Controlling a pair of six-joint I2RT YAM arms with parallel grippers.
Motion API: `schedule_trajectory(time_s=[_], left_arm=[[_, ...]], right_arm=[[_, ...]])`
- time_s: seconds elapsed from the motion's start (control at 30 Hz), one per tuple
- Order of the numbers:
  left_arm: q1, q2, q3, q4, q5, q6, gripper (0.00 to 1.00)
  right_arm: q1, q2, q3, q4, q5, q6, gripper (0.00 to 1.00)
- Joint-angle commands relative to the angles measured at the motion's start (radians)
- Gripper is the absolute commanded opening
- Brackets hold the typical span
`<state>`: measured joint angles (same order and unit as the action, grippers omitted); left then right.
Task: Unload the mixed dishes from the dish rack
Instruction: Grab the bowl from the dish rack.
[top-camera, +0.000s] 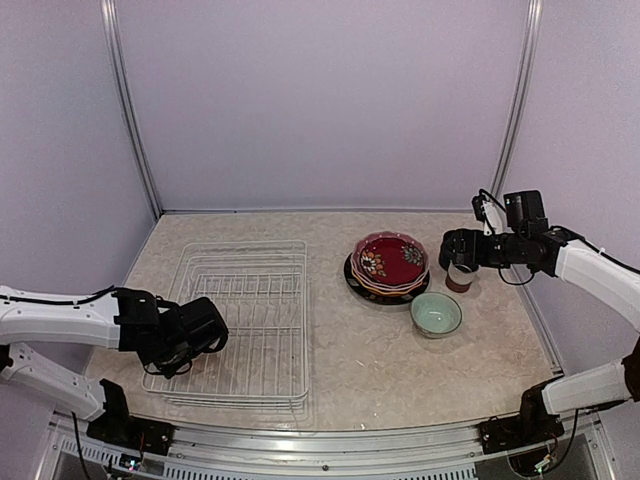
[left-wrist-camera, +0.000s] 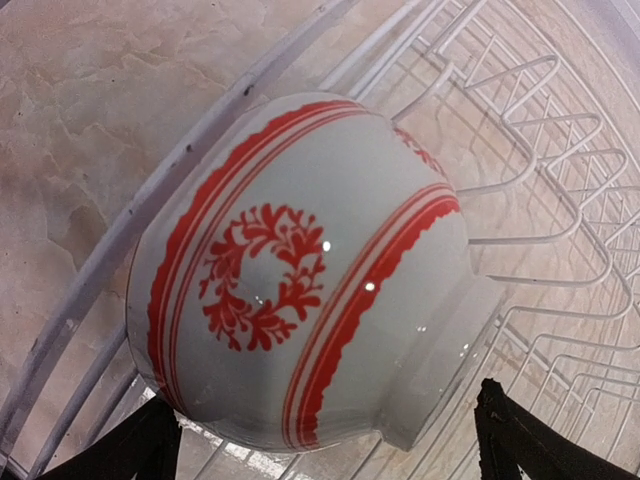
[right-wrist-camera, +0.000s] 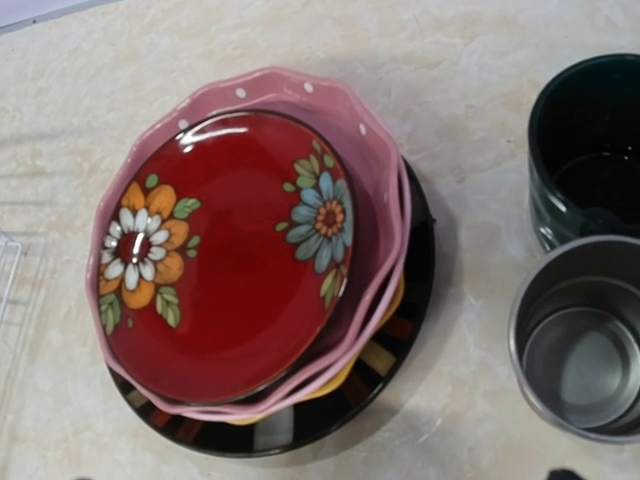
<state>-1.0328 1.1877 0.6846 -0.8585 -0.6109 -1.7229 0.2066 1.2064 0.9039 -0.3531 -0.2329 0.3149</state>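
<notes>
The white wire dish rack (top-camera: 250, 310) lies at the left of the table. My left gripper (top-camera: 195, 335) hangs over the rack's front left part. In the left wrist view the red-patterned white bowl (left-wrist-camera: 300, 270) lies on its side on the rack wires (left-wrist-camera: 540, 180). My left gripper (left-wrist-camera: 330, 455) is open, one finger on each side of the bowl. The black, yellow and pink plates with the dark red floral bowl (top-camera: 389, 258) on top are stacked right of the rack. My right gripper (top-camera: 458, 252) hovers open and empty over the brown-white cup (top-camera: 460, 279).
A pale-green bowl (top-camera: 436, 313) stands in front of the plate stack. The right wrist view shows the stack (right-wrist-camera: 240, 260), a dark teal cup (right-wrist-camera: 585, 150) and the brown-white cup's grey inside (right-wrist-camera: 580, 340) close together. Frame posts and walls close in the back and sides.
</notes>
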Motion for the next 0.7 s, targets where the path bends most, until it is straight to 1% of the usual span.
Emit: schedule_trajectory(time_s=[0.0,0.13,0.23,0.43,0.57,0.67], left_arm=[[0.005,0.031,-0.018,0.028,-0.046,-0.021,0.98],[0.004,0.042,-0.028,0.033,-0.082,-0.026,0.91],[-0.003,0.037,-0.022,0.032,-0.110,-0.004,0.87],[-0.005,-0.014,-0.037,0.063,-0.133,0.062,0.81],[-0.006,-0.052,-0.059,0.123,-0.137,0.123,0.75],[-0.007,-0.064,-0.054,0.121,-0.138,0.142,0.71]], right_arm=[[-0.006,0.005,0.007,-0.001,-0.013,-0.003,0.96],[-0.005,0.001,0.003,-0.002,-0.009,-0.005,0.95],[-0.006,0.002,0.006,-0.004,-0.008,-0.009,0.95],[-0.006,0.007,0.010,-0.005,-0.008,-0.012,0.95],[-0.005,-0.004,0.008,-0.012,-0.008,-0.013,0.95],[-0.005,-0.009,0.002,-0.012,-0.005,-0.013,0.95]])
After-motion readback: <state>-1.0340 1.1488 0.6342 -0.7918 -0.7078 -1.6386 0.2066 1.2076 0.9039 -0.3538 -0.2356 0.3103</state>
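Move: The red-and-white bowl lies on its side in the rack's near-left corner, about 2 cm ahead of the left hand, 2 cm left and 3 cm below. The rack's left rim runs level with this hand, some 8 cm to its left; the rack's middle is roughly 11 cm ahead and 10 cm right. From the right hand the bowl is some 62 cm left, 14 cm back and 14 cm below. Left hand eases about 1 cm forward-left over the bowl, dips, then rises slightly, partly closing its fingers around it. ##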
